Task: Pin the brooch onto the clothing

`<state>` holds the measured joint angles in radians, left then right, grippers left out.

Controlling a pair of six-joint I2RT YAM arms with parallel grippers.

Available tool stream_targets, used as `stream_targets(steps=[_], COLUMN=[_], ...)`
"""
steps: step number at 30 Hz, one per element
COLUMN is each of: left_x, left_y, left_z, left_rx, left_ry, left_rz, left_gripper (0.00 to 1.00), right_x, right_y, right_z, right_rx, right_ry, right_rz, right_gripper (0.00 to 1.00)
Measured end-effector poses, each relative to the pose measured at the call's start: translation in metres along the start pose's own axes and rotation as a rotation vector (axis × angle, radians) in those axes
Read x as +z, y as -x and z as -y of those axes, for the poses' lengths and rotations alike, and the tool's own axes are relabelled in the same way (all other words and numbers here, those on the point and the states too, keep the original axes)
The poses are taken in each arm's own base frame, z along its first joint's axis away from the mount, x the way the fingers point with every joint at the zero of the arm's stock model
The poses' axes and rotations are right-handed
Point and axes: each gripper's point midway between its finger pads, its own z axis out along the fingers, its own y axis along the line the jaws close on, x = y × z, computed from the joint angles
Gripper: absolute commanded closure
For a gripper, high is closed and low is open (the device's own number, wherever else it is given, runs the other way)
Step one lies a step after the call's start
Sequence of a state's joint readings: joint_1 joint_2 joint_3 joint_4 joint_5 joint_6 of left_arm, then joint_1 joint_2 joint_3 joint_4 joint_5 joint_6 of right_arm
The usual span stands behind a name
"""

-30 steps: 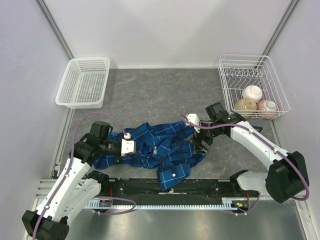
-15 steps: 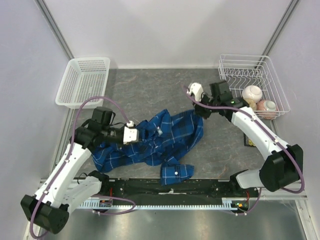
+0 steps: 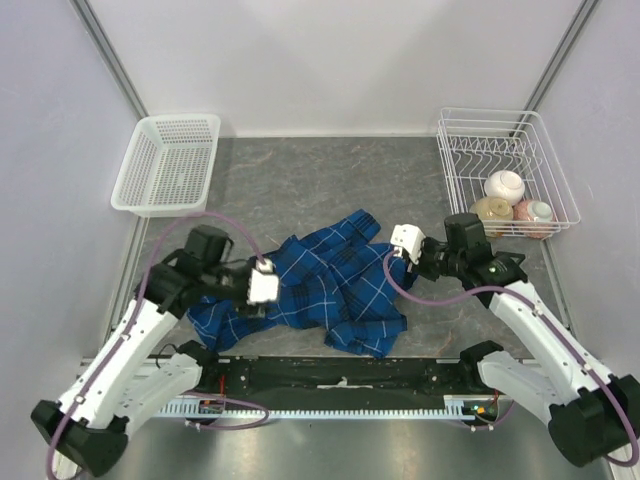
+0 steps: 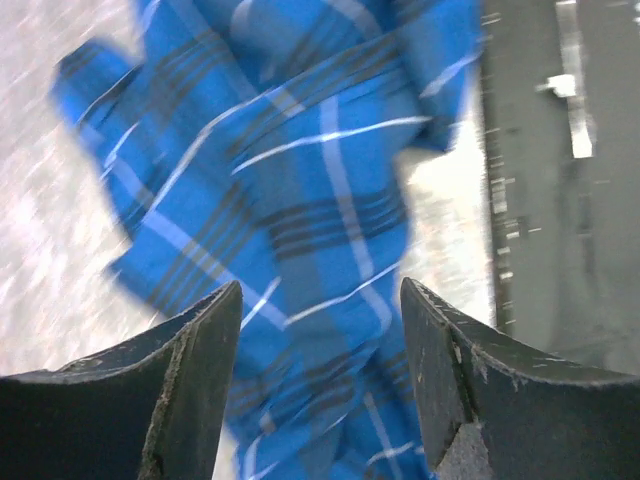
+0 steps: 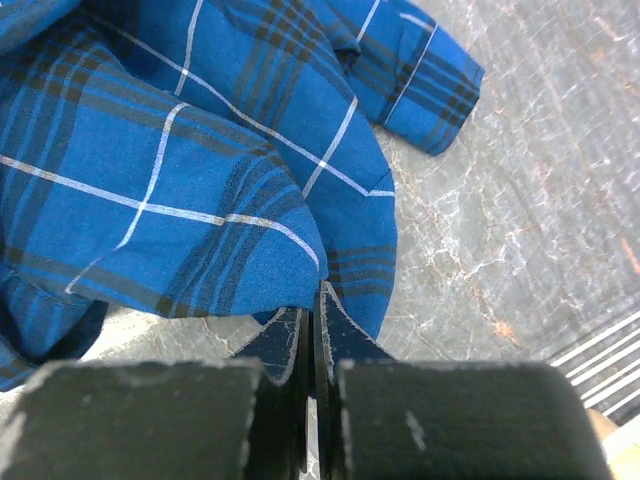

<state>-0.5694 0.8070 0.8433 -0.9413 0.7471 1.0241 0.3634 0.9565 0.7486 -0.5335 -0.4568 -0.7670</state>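
The clothing (image 3: pixel 320 290) is a blue plaid shirt lying crumpled on the grey table between the two arms. The brooch is out of view in every frame. My left gripper (image 3: pixel 262 303) hovers over the shirt's left part. In the left wrist view it (image 4: pixel 320 300) is open, with blurred plaid cloth (image 4: pixel 300 180) below the gap and nothing between the fingers. My right gripper (image 3: pixel 390 255) is at the shirt's right edge. In the right wrist view it (image 5: pixel 318 295) is shut, its tips pinching a folded edge of the cloth (image 5: pixel 170 170).
A white plastic basket (image 3: pixel 165 165) stands at the back left. A wire rack (image 3: pixel 505 130) holding three bowls stands at the back right. A black rail (image 3: pixel 340 375) runs along the near edge, close to the shirt's lower hem.
My left gripper has opened and let go of the shirt. My right gripper shut on the shirt's right edge, pulled it toward the back, then came back nearer. The shirt lies differently.
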Motion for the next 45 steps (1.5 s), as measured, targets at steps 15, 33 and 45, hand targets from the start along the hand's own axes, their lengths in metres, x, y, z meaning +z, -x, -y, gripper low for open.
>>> stream_targets(steps=[15,33,45], left_x=[0.022,0.106,0.108], left_y=[-0.063,-0.079,-0.102], left_z=[-0.147,-0.133,-0.125], left_rx=[0.006,0.056,0.024], left_ry=[-0.125,-0.478,-0.53], left_rz=[-0.103,-0.153,-0.242], left_gripper=[0.33,0.32,0.98], right_x=[0.004,0.004,0.005], right_y=[-0.009,0.0,-0.001], right_z=[-0.001,0.003,0.002], right_rx=[0.01,0.065,0.088], right_ry=[0.026,0.049,0.047], right_rz=[-0.046,-0.06,-0.063], right_gripper=[0.96,0.95,1.0])
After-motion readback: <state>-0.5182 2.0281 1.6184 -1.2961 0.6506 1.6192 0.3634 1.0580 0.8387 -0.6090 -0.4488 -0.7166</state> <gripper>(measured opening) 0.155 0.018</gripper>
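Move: The clothing's raised fold, where the open left fingers will shut, lies about 15 cm ahead of them, 5 cm to their right and 12 cm below. The folded sleeve end lies about 22 cm ahead and 16 cm right of the left hand, and the cloth corner in the right gripper some 13 cm ahead and 25 cm right. From the right hand, the fold is about 20 cm to the left, 3 cm ahead and 8 cm lower. The clothing's fold is approached from above by the open left hand, which swings fast forward some 17 cm, veering right, then draws back slightly and sinks to about 11 cm below its start. Its fingers tip steeper and swing about 20 degrees clockwise, then close on the ridge of fabric. The right gripper keeps its pinch on the corner, nearly still. ##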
